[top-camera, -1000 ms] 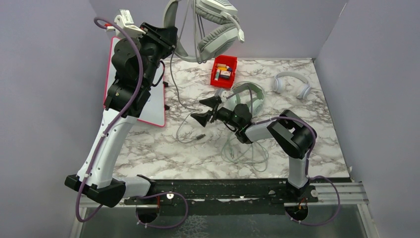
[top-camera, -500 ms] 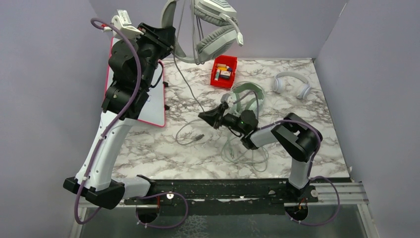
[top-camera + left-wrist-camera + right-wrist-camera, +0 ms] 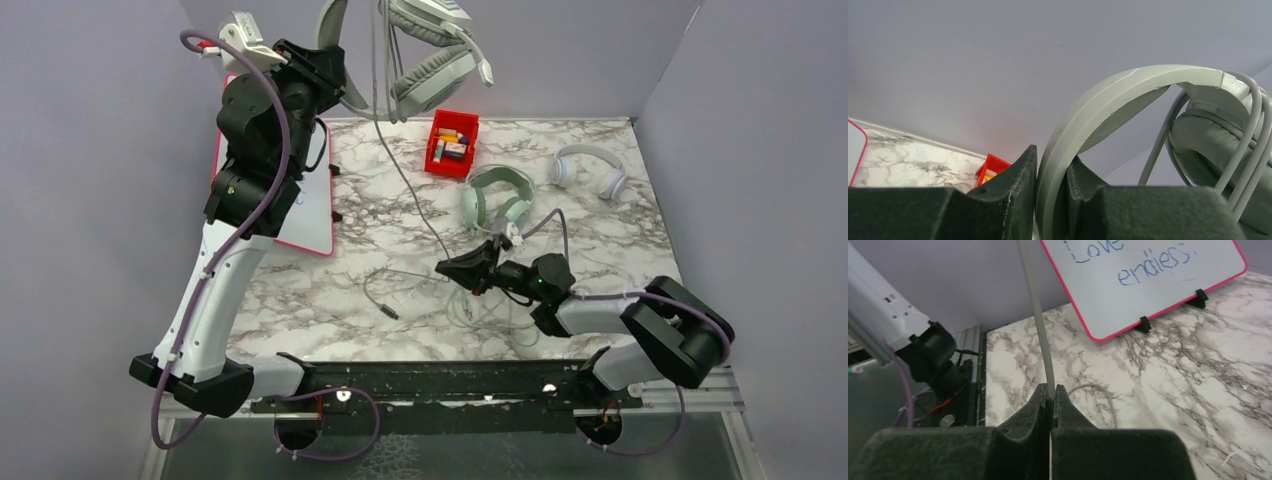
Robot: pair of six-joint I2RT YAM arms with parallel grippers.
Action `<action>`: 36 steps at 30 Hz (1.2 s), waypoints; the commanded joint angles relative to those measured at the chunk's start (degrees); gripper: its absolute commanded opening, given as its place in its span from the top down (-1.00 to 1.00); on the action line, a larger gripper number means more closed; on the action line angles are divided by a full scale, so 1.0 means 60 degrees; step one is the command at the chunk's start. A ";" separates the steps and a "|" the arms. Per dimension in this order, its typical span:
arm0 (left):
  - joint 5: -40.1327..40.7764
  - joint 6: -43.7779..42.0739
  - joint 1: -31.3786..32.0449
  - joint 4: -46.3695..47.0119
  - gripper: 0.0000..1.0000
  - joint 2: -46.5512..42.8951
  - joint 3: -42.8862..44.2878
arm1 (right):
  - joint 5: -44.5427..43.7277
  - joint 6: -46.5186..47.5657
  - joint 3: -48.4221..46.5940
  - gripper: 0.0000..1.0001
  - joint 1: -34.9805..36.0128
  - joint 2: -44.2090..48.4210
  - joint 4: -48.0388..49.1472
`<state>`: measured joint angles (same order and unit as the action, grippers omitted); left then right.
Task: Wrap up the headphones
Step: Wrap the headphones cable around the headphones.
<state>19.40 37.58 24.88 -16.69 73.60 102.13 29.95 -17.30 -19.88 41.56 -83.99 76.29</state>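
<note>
The grey-white headphones [image 3: 425,50] hang high at the back, my left gripper [image 3: 335,80] shut on their headband [image 3: 1108,100]. Cable loops lie over one ear cup [image 3: 1218,150]. Their thin grey cable [image 3: 410,190] runs down taut to my right gripper [image 3: 447,267], which is shut on the cable [image 3: 1040,330] low over the table's middle. The cable's loose end [image 3: 385,295] trails on the marble to the left. The mint-green headphones [image 3: 497,195] lie flat behind the right gripper, their cable [image 3: 490,310] heaped near the front. A smaller white headset [image 3: 590,168] rests at the back right.
A red bin [image 3: 453,143] with small items stands at the back centre. A pink-framed whiteboard [image 3: 310,200] leans at the left, under the left arm. Grey walls close in the back and both sides. The table's dark front rail [image 3: 450,380] carries the arm bases.
The right gripper closed on the grey cable and drew it right and toward the front, pulling it taut. The left arm lifted the grey-white headphones slightly.
</note>
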 commanded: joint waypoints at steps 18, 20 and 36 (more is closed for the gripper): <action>-0.5651 0.0248 0.0006 -0.0806 1.00 -0.0391 0.0457 | 0.0022 0.0748 -0.0851 0.99 -0.2379 0.1034 -0.4349; -0.7079 0.0252 -0.0002 -0.0840 1.00 -0.0625 -0.0236 | 0.0494 0.0810 -0.1494 0.99 -0.2811 0.0726 -0.4795; -0.6551 -0.3659 0.0095 -0.3780 1.00 -0.1747 -0.4817 | 0.0818 0.2450 -0.6540 0.99 -0.4333 -0.0684 -1.0341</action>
<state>-22.65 20.99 24.86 -36.51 64.95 76.53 36.38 -6.83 -52.64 16.27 -86.61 26.61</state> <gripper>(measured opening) 0.241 0.033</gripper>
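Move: The right hand pinches the cable, with the held white headphones about 19 cm ahead of it, 7 cm to its left and some 37 cm higher. The green headphones lie roughly 19 cm ahead, 12 cm right and 15 cm below; the red bin is about 33 cm ahead, 2 cm right and 15 cm below. For the left hand, gripping the headband, the white headphones' middle is some 5 cm ahead, 10 cm right and about level. With the cable still pinched, the right hand dips back a couple of centimetres, then sweeps about 20 cm forward and some 10 cm right, to above the green headphones, rising slightly late on. The left keeps hold of the headband, lingers, then swings right and back while turning about 45 degrees clockwise, and drops some 23 cm, tipping down and rolling its left side up. ##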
